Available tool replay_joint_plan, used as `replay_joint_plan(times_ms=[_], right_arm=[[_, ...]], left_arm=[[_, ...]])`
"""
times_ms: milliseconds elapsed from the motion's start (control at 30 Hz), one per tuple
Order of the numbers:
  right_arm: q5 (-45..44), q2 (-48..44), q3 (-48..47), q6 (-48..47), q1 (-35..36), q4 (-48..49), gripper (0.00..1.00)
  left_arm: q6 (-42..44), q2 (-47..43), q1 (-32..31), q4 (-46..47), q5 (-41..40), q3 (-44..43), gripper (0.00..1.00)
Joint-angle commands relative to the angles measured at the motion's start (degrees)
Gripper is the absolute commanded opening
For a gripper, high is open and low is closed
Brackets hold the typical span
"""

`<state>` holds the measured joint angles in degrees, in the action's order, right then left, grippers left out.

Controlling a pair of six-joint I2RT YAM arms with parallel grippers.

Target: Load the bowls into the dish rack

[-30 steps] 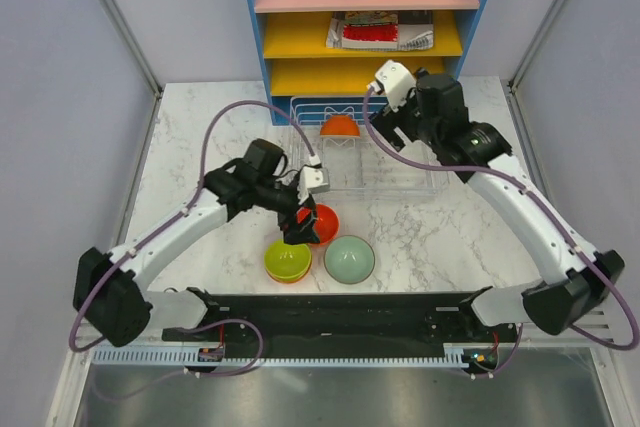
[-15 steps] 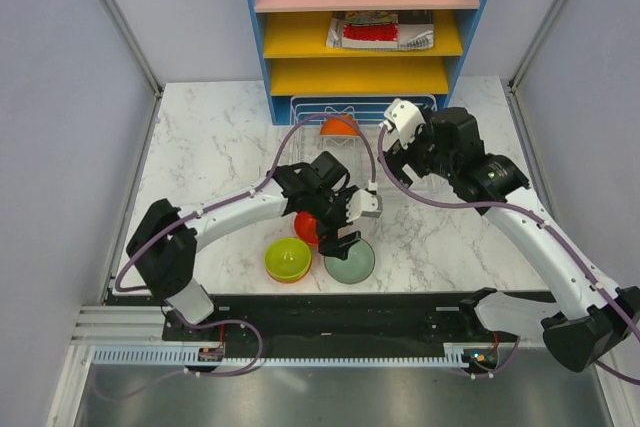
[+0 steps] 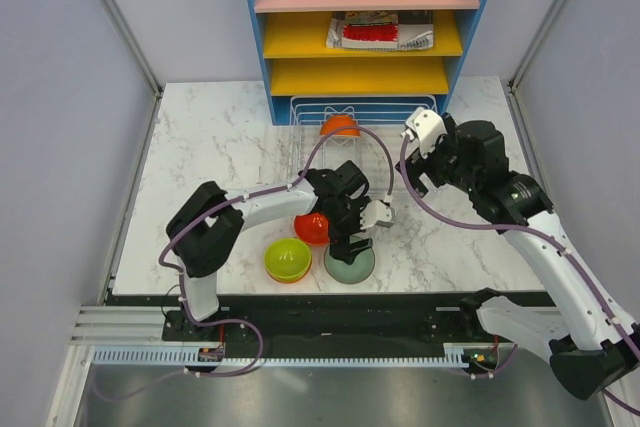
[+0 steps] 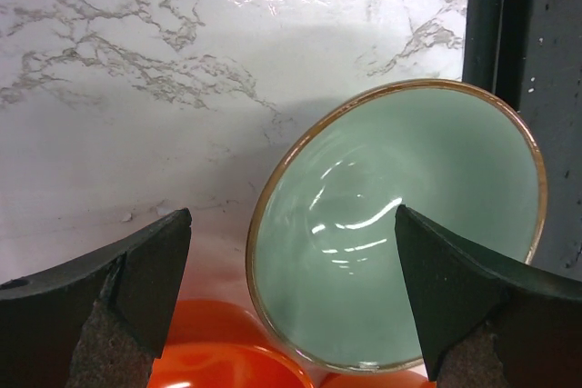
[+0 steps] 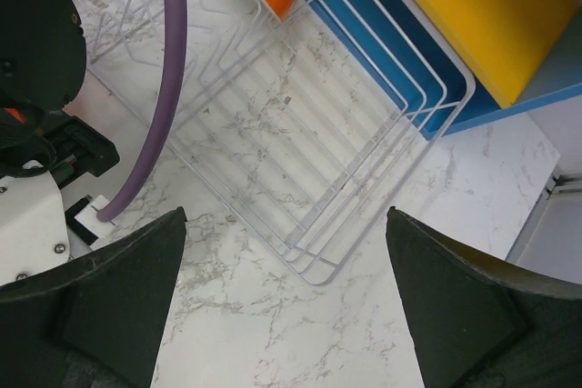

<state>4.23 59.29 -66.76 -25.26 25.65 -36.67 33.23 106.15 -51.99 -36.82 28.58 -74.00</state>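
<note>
A pale mint bowl [image 3: 350, 266] sits near the table's front edge, beside a lime green bowl [image 3: 287, 259] and a red bowl [image 3: 311, 228]. My left gripper [image 3: 351, 245] hovers open just above the mint bowl [image 4: 391, 233]. In the left wrist view that bowl lies between and beyond the fingers, untouched, with the red bowl [image 4: 218, 356] at the bottom. An orange bowl [image 3: 340, 125] stands on edge in the white wire dish rack [image 3: 400, 182]. My right gripper [image 3: 413, 169] hangs open and empty over the rack's right end [image 5: 300, 134].
The blue shelf unit [image 3: 365, 87] with pink and yellow shelves stands right behind the rack. My left arm's purple cable [image 5: 170, 70] loops over the rack. The black arm base rail [image 4: 523, 88] runs close along the mint bowl's near side.
My left arm has swung right, from over the red bowl to over the mint bowl. My right arm has drawn back rightward from the rack's far end. Both grippers stayed open.
</note>
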Motion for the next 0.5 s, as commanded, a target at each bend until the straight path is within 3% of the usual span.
replay_joint_plan(times_ms=[0, 67, 167, 333, 367, 433, 467], right_arm=[[0.78, -2.68, 0.49, 0.47, -0.95, 1.25, 0.98], [1.04, -3.30, 0.49, 0.47, -1.39, 1.42, 0.98], [1.13, -3.56, 0.49, 0.65, -1.74, 1.42, 0.98], [0.78, -3.65, -0.47, 0.73, -2.53, 1.42, 0.98], [0.69, -3.65, -0.74, 1.26, -2.62, 1.33, 0.98], [0.34, -3.74, -2.14, 2.05, -2.88, 1.33, 0.98], [0.17, -3.83, -3.19, 2.84, -2.97, 1.33, 0.98]], left_arm=[[2.28, 1.43, -0.40, 2.28, -0.02, -2.38, 0.94], [2.36, 1.78, -0.31, 2.36, 0.25, -2.47, 0.87], [2.10, 2.13, -0.48, 2.37, 0.95, -2.47, 0.63], [2.19, 1.78, -0.57, 2.36, 1.39, -2.21, 0.37], [2.19, 1.69, -0.57, 2.36, 1.48, -2.12, 0.25], [2.27, 1.43, -0.57, 2.28, 1.66, -2.12, 0.17], [2.36, 1.26, -0.66, 2.19, 1.74, -2.12, 0.07]])
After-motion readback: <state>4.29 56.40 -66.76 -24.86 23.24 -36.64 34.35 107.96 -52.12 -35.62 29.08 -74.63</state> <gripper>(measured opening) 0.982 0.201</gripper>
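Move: My left hand is open astride the far-left rim of the grey-green bowl, whose middle lies about 5 cm back, 2 cm to the right and 2 cm below. The red bowl sits some 3 cm ahead of this hand and 6 cm to its left, the lime bowl about 4 cm back and 11 cm to its left, both just below. From my right hand the grey-green bowl is roughly 15 cm back, 15 cm to the left and 25 cm down. I bring the fingers of my left hand from wide open to nearly shut on the grey-green bowl's far-left rim, one finger inside the bowl and one outside, settling less than 1 cm lower first and then holding my place without turning the wrist. My empty right hand eases about 2 cm up and to the right, fingers open. ##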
